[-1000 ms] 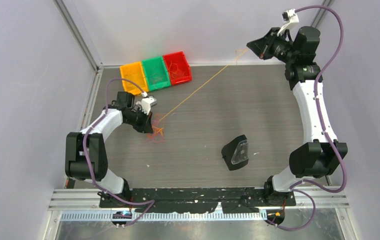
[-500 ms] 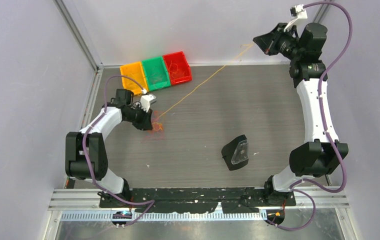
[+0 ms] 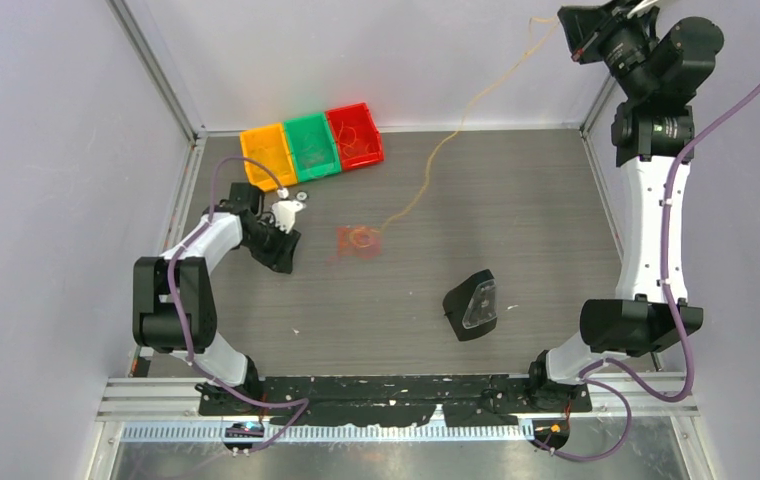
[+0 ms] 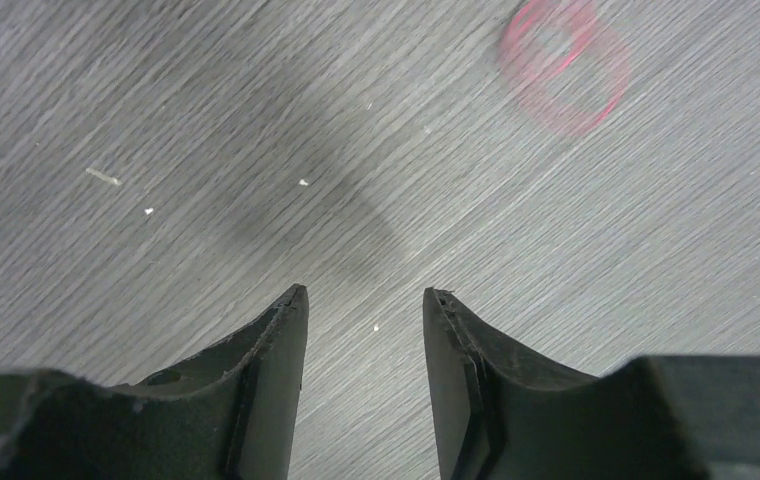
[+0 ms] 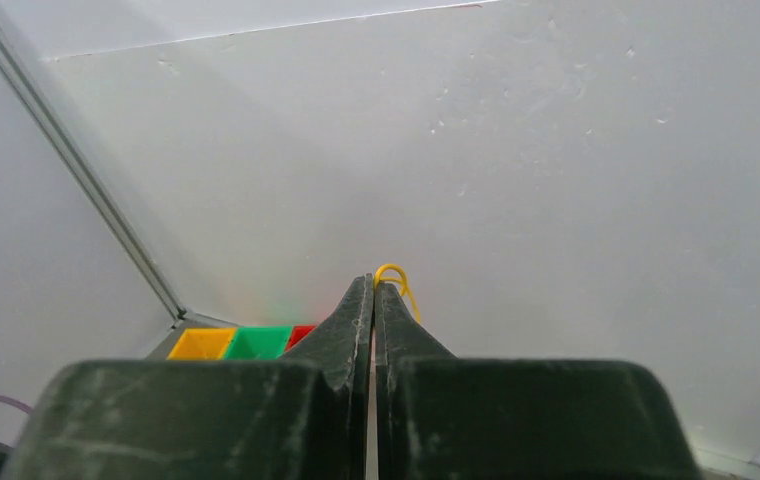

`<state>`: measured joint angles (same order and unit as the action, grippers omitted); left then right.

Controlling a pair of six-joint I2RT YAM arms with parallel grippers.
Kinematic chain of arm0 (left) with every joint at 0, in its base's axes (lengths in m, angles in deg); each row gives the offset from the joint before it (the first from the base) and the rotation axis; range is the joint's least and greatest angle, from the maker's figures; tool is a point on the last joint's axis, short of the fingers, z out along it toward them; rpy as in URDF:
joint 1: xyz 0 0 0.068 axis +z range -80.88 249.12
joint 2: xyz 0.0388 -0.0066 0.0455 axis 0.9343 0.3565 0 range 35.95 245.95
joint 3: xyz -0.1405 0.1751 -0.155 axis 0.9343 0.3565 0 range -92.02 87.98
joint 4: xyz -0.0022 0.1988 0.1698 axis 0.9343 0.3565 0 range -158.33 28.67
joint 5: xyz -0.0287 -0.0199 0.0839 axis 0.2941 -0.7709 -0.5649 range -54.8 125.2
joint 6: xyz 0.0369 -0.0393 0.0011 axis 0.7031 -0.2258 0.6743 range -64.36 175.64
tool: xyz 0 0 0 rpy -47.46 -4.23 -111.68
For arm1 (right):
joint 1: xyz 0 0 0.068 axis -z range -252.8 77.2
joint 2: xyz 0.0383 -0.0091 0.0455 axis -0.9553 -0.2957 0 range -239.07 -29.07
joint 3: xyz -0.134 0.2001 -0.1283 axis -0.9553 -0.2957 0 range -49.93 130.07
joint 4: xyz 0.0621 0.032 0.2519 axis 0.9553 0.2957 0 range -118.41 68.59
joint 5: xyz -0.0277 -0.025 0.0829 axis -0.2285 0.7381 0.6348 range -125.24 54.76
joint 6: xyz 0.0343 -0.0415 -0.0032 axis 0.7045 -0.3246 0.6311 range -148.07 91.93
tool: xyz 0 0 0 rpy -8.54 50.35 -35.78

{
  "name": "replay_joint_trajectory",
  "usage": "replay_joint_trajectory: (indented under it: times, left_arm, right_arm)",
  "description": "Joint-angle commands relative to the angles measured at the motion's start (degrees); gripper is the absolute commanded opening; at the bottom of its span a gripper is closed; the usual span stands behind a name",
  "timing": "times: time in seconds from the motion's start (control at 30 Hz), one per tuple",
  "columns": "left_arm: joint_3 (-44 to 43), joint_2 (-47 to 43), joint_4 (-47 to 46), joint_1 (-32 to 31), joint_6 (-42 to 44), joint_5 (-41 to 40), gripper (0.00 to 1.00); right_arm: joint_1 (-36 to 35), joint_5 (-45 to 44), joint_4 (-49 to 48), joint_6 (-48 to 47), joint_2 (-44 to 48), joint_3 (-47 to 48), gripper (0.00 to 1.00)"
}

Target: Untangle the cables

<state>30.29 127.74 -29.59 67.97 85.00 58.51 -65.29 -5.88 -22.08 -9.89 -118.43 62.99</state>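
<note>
The cables are still tangled together. A thin yellow cable (image 3: 434, 155) hangs in a slack curve from my right gripper (image 3: 564, 14), raised high at the back right, down to the table. Those jaws are shut on it, and its yellow loop (image 5: 393, 273) pokes out at the gripper's (image 5: 374, 281) tips. The cable's low end meets a blurred red bunch (image 3: 358, 240) lying mid-table. My left gripper (image 3: 282, 252) stands open and empty just above the table, left of that bunch. In the left wrist view the gripper (image 4: 366, 294) holds nothing, and the red loops (image 4: 562, 64) lie ahead to the right.
Orange (image 3: 268, 152), green (image 3: 313, 146) and red (image 3: 355, 135) bins sit in a row at the back left. The red one holds some thin wire. A black object with a clear face (image 3: 473, 305) lies right of centre. Small white bits lie near the left gripper.
My left gripper opened, let go of the bunch and drew back left. The right arm rose up and to the right with the yellow cable, dragging the red bunch rightward across the table.
</note>
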Motion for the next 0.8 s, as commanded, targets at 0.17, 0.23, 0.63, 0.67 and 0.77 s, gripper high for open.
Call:
replay_joint_trajectory:
  times: [0.17, 0.23, 0.63, 0.67, 0.77]
  left_arm:
    - [-0.32, -2.72, 1.16, 0.88, 2.34, 5.74, 0.48]
    - [-0.84, -6.48, -0.36, 0.88, 1.12, 12.77, 0.61]
    - [-20.66, 5.66, -18.91, -20.90, -27.47, 15.91, 0.83]
    - [-21.66, 8.23, -20.69, -22.24, -29.70, 15.86, 0.84]
    - [-24.67, 13.96, -24.83, -25.92, -33.42, 14.14, 0.84]
  right_arm:
    - [0.08, 4.27, -2.58, 4.30, 1.23, -0.45, 0.05]
    - [-0.97, 6.68, -1.75, 4.40, 2.55, -4.85, 0.06]
    - [-2.96, -1.30, 24.19, -31.88, 7.98, -27.00, 0.05]
    - [-2.95, -3.47, 25.71, -33.73, 7.98, -29.31, 0.05]
    - [-2.94, -7.71, 28.39, -41.26, 7.17, -33.39, 0.05]
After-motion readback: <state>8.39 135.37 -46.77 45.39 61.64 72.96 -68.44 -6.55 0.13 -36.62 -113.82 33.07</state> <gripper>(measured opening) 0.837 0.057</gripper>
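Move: The cable tangle lies about 17 cm to the right of the left hand and 5 cm ahead, low near the table some 3 cm below the fingertips. The red bin stands about 15 cm right and 27 cm ahead of that hand, the green bin 6 cm right and 25 cm ahead. From the right hand, high up with the yellow cable's end, the tangle is roughly 29 cm left, 10 cm back and 53 cm below; the black case lies 4 cm left and 24 cm back. Down goes the right hand after a slight rise, nearly 30 cm below its highest point, tipping its fingers down while keeping its pinch on the yellow cable's end. The left hand waits briefly, then sweeps about 22 cm to the right, rising and reaching slightly forward towards the tangle, its half-open fingers spreading wide and swinging out to the right; it doesn't touch the tangle. ##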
